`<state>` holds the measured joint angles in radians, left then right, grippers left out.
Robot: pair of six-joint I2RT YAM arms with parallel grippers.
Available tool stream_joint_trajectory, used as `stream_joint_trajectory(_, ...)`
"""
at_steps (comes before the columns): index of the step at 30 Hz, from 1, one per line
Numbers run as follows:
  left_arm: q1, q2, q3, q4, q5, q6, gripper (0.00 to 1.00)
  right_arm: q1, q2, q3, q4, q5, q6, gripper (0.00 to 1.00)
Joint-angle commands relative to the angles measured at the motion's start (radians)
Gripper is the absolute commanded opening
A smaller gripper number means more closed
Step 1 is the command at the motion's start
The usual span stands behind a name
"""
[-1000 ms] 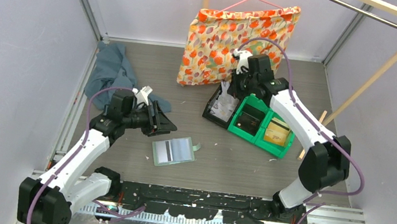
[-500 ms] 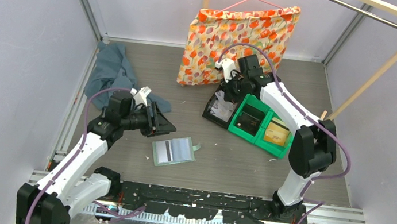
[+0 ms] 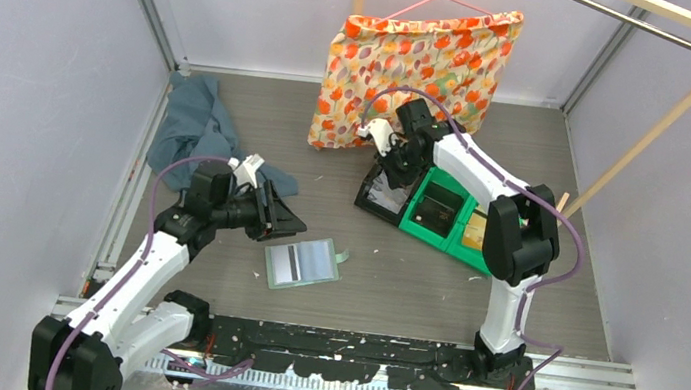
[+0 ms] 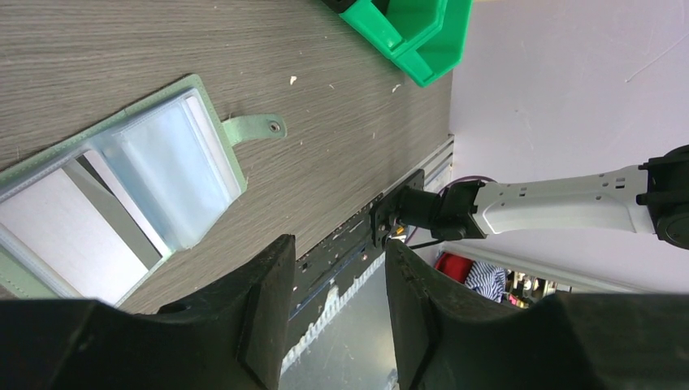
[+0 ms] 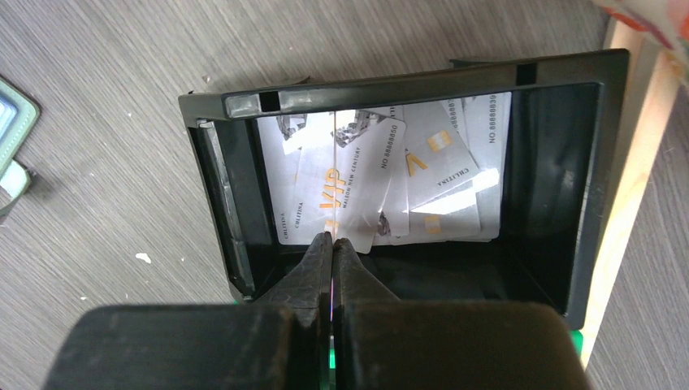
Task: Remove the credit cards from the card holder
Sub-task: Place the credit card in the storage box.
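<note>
The sage-green card holder (image 3: 302, 263) lies open on the table. A white credit card (image 4: 57, 236) and a dark-striped one sit in its clear pockets (image 4: 162, 171). My left gripper (image 3: 290, 218) hovers just left of the card holder, open, with nothing between its fingers (image 4: 272, 284). My right gripper (image 5: 334, 238) is above the black bin (image 5: 406, 85), shut on a thin credit card (image 5: 334, 162) seen edge-on. Several loose white credit cards (image 5: 431, 162) lie in that bin (image 3: 366, 198).
Green plastic bins (image 3: 459, 220) stand right of the black bin. A floral cushion (image 3: 409, 62) hangs on a hanger behind them. A blue-grey cloth (image 3: 194, 125) lies at the back left. A wooden rack (image 3: 653, 125) stands at the right.
My right gripper has turned and come down lower over the black bin, still shut. My left gripper has narrowed slightly and stayed in place.
</note>
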<state>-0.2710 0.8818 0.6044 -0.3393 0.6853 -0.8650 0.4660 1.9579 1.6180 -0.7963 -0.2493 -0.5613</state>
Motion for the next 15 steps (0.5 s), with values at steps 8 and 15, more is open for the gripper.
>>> stream_joint_trajectory(8,0.0,0.003,-0.014,0.055,0.022,-0.019,0.45,0.015,0.059,0.044,-0.074,-0.018,-0.053,0.05)
stream_joint_trajectory(15,0.0,0.001,-0.027,0.08,0.024,-0.042,0.45,0.016,0.019,-0.002,0.038,0.002,0.002,0.39)
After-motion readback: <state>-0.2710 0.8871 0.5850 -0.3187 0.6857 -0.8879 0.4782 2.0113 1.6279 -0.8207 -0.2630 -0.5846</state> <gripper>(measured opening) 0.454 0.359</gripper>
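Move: The right hand holds one credit card over the card pile in the black storage box. The pile's middle is about 1 cm ahead, 2 cm left and 7 cm below this hand. The empty green compartment next to it lies some 4 cm back and 7 cm right, and the open card holder about 19 cm back and 19 cm left. From the left hand, the pile lies roughly 16 cm ahead, 17 cm right and 16 cm below. Straight down, for the most part: the right hand sinks about 2 cm into the mouth of the black box, easing slightly back, with its attitude almost unchanged. There it stops, and the shut fingers part to roughly a third of their opening, letting go of the credit card close above the pile. ##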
